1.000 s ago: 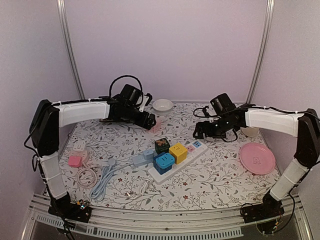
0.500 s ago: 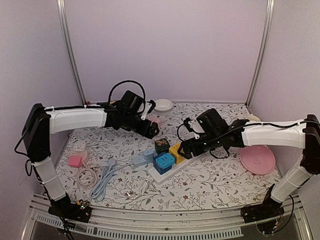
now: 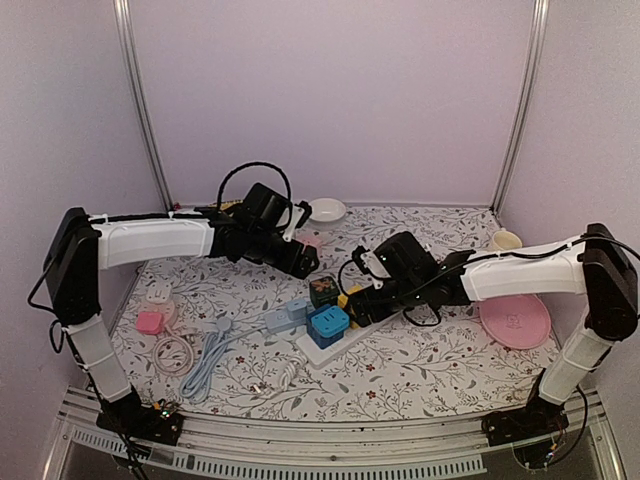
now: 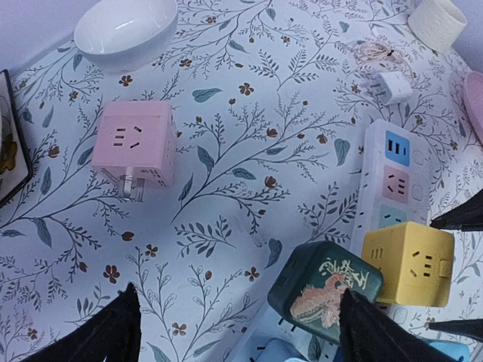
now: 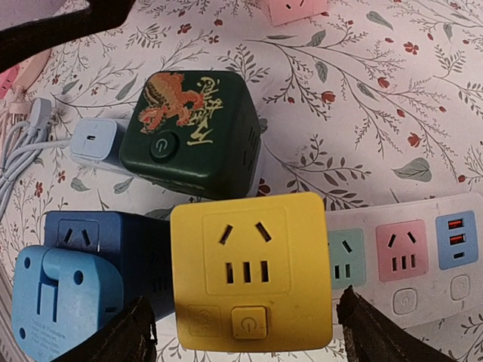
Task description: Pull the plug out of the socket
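A white power strip [image 3: 322, 352] lies mid-table with two cube plugs on it, yellow [image 5: 251, 277] and blue, and a dark green cube with a dragon print [image 5: 192, 132] behind it. My right gripper [image 5: 253, 339] hovers straight over the yellow cube, open, one finger [image 5: 139, 332] on each side and not touching it. In the top view the right gripper [image 3: 356, 298] hides most of that cube. My left gripper [image 4: 238, 332] hangs open above the cloth just behind the green cube [image 4: 326, 290], holding nothing.
A loose pink cube [image 4: 134, 143] and a white bowl [image 3: 326, 210] sit at the back. A pink plate [image 3: 514, 318] and a cream cup [image 3: 503, 240] are on the right. Coiled cables [image 3: 200, 355] and small adapters [image 3: 152, 318] lie on the left.
The right arm has swung left and down from the back right to sit over the yellow cube, its jaws narrowing slightly. The left arm has edged a little toward the strip.
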`<state>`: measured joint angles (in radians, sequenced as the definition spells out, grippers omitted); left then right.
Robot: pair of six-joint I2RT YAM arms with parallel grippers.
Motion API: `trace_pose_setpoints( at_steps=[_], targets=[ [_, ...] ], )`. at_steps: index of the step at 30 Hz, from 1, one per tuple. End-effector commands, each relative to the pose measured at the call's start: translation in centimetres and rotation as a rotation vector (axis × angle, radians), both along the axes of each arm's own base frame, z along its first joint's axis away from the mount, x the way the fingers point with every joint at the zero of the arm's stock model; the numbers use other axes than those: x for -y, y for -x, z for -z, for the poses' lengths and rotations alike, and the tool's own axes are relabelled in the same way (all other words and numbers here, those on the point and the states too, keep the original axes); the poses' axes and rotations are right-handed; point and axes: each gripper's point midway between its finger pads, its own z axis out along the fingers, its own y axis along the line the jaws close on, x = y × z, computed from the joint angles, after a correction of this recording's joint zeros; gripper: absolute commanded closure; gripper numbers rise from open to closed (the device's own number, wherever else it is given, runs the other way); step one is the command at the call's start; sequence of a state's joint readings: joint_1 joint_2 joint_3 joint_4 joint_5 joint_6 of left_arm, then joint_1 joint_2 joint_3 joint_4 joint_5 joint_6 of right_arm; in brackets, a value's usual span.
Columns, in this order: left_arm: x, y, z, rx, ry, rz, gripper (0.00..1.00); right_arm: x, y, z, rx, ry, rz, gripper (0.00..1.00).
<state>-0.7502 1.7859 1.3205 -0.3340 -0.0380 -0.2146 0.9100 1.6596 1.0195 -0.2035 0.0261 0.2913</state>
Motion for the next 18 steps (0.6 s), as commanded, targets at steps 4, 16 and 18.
trace_pose_setpoints(
  at_steps=[4,16,18],
  targets=[
    [0.6,0.4,-1.8,0.032,0.031,0.003,0.09,0.0,-1.2,1.3,0.032,0.032,0.048,0.18],
    [2.4,1.2,-1.6,0.02,0.041,0.062,0.09,4.7,-1.8,0.5,0.062,0.113,0.173,0.63],
    [2.9,1.4,-1.6,0.014,0.047,0.081,0.09,6.1,-1.6,0.5,0.039,0.121,0.215,0.65]
  ],
)
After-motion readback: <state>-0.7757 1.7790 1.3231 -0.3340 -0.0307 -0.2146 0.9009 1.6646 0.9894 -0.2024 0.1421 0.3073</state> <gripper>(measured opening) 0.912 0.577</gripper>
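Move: The yellow plug on the white socket strip is just below the right hand's open fingers, about 3 cm down and 1 cm farther out. The blue plug is 6 cm left and 3 cm back of the hand, the green cube 6 cm left and 4 cm ahead, and the strip's empty end some 7 cm right and 6 cm ahead. From the left hand, the yellow plug is roughly 8 cm right, 7 cm back and 8 cm lower. The right hand sinks about 1.5 cm and eases 1 cm forward over the yellow plug, while its fingers close from wide open to a little over half and pinch the sides, gripper effort rising as they stop on the body. Keeping that pinch, it then draws some 2 cm to the right with a slight clockwise turn, dragging the plug and strip along, while the open left hand creeps about 1 cm back and right towards them. ##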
